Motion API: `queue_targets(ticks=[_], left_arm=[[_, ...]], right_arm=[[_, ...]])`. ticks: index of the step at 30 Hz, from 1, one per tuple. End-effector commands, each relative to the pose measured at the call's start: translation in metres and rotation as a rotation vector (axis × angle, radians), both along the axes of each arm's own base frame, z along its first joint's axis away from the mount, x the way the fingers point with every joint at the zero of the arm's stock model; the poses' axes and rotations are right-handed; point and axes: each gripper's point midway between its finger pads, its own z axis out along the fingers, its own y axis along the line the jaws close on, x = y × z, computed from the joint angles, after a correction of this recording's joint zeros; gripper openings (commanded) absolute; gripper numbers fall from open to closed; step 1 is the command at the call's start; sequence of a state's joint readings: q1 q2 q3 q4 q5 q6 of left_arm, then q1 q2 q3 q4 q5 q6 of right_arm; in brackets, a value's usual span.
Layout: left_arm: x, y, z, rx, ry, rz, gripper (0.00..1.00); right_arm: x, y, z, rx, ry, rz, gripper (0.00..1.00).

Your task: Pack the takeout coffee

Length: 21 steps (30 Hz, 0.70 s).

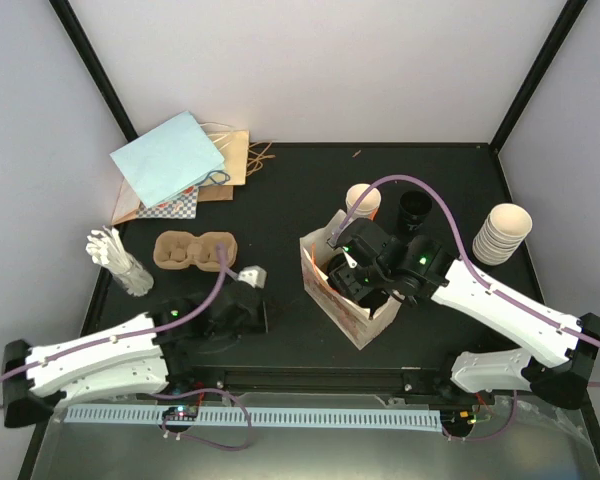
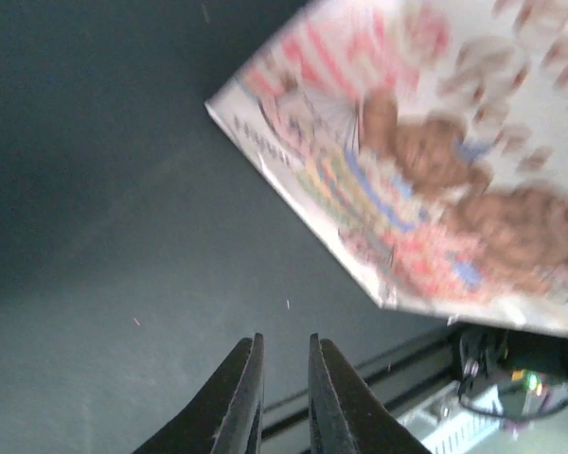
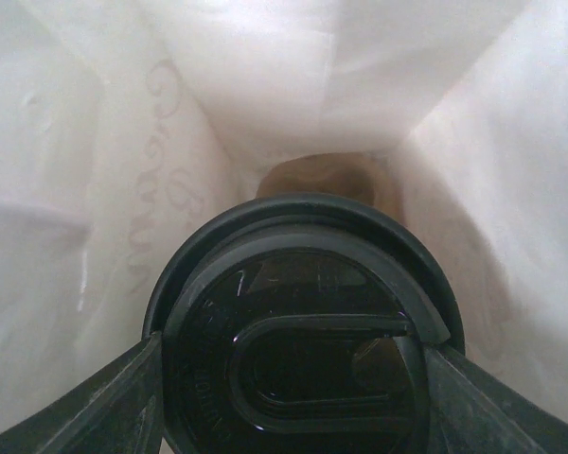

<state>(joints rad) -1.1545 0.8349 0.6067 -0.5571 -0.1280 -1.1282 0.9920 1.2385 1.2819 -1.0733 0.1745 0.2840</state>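
Observation:
A takeout coffee cup, showing only its round black lid (image 3: 303,284), hangs inside the printed paper bag (image 1: 365,320). My right gripper (image 3: 296,340) is shut on it, one finger on each side of the lid. The bag's white inner walls (image 3: 95,189) surround the cup, and a brown shape (image 3: 322,178) lies at the bag's bottom. From above, the right arm reaches into the bag's open mouth. My left gripper (image 2: 284,339) hovers low over the dark table, left of the bag (image 2: 426,161). Its fingers stand slightly apart with nothing between them.
A brown pulp cup tray (image 1: 195,250) lies left of centre. A lidless cream cup (image 1: 363,200) and a stack of black lids (image 1: 415,210) stand behind the bag. Stacked cups (image 1: 505,232) stand at the right, stir sticks (image 1: 120,262) at the left, flat paper bags (image 1: 180,160) at back left.

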Motion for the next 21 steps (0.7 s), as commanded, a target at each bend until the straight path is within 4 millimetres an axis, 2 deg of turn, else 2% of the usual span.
queue_targets(ticks=[1,3,6,11,13,17,21], left_arm=[[0.023,0.046,0.049,0.089,-0.14,0.025,0.16],[0.034,0.055,0.079,0.084,-0.201,0.015,0.2],[0.049,0.058,0.118,0.103,-0.288,-0.022,0.32],[0.078,0.045,0.164,0.184,-0.414,-0.126,0.46],[0.088,0.033,0.177,0.183,-0.47,-0.201,0.54],[0.106,0.004,0.19,0.153,-0.541,-0.352,0.71],[0.115,-0.028,0.192,0.124,-0.602,-0.518,0.8]], right_arm=[[0.003,0.004,0.005,0.026,-0.045,0.044,0.5],[0.002,0.005,0.006,0.031,-0.053,0.065,0.49],[-0.001,0.007,0.011,0.054,-0.071,0.093,0.49],[-0.006,0.011,0.019,0.092,-0.08,0.136,0.49],[-0.004,0.009,0.018,0.079,-0.087,0.126,0.49],[0.002,0.006,0.017,0.057,-0.103,0.092,0.49],[0.006,0.004,0.019,0.06,-0.109,0.055,0.49]])
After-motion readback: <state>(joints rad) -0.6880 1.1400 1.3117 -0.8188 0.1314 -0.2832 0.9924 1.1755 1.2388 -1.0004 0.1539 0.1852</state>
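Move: The bag's far-left rim corner stands about 14 cm ahead of the empty left hand, 7 cm to its right and 10 cm higher; the cup carrier is some 22 cm ahead, 19 cm left and 12 cm down. The right hand already holds the black-lidded cup inside the bag, whose middle is about 3 cm ahead, level sideways and 9 cm below. White cups stand about 24 cm ahead of this hand, 2 cm right, 17 cm down. Left hand swings up 17 cm and forward 12 towards the bag's far-left rim, opening; right keeps its cup. ##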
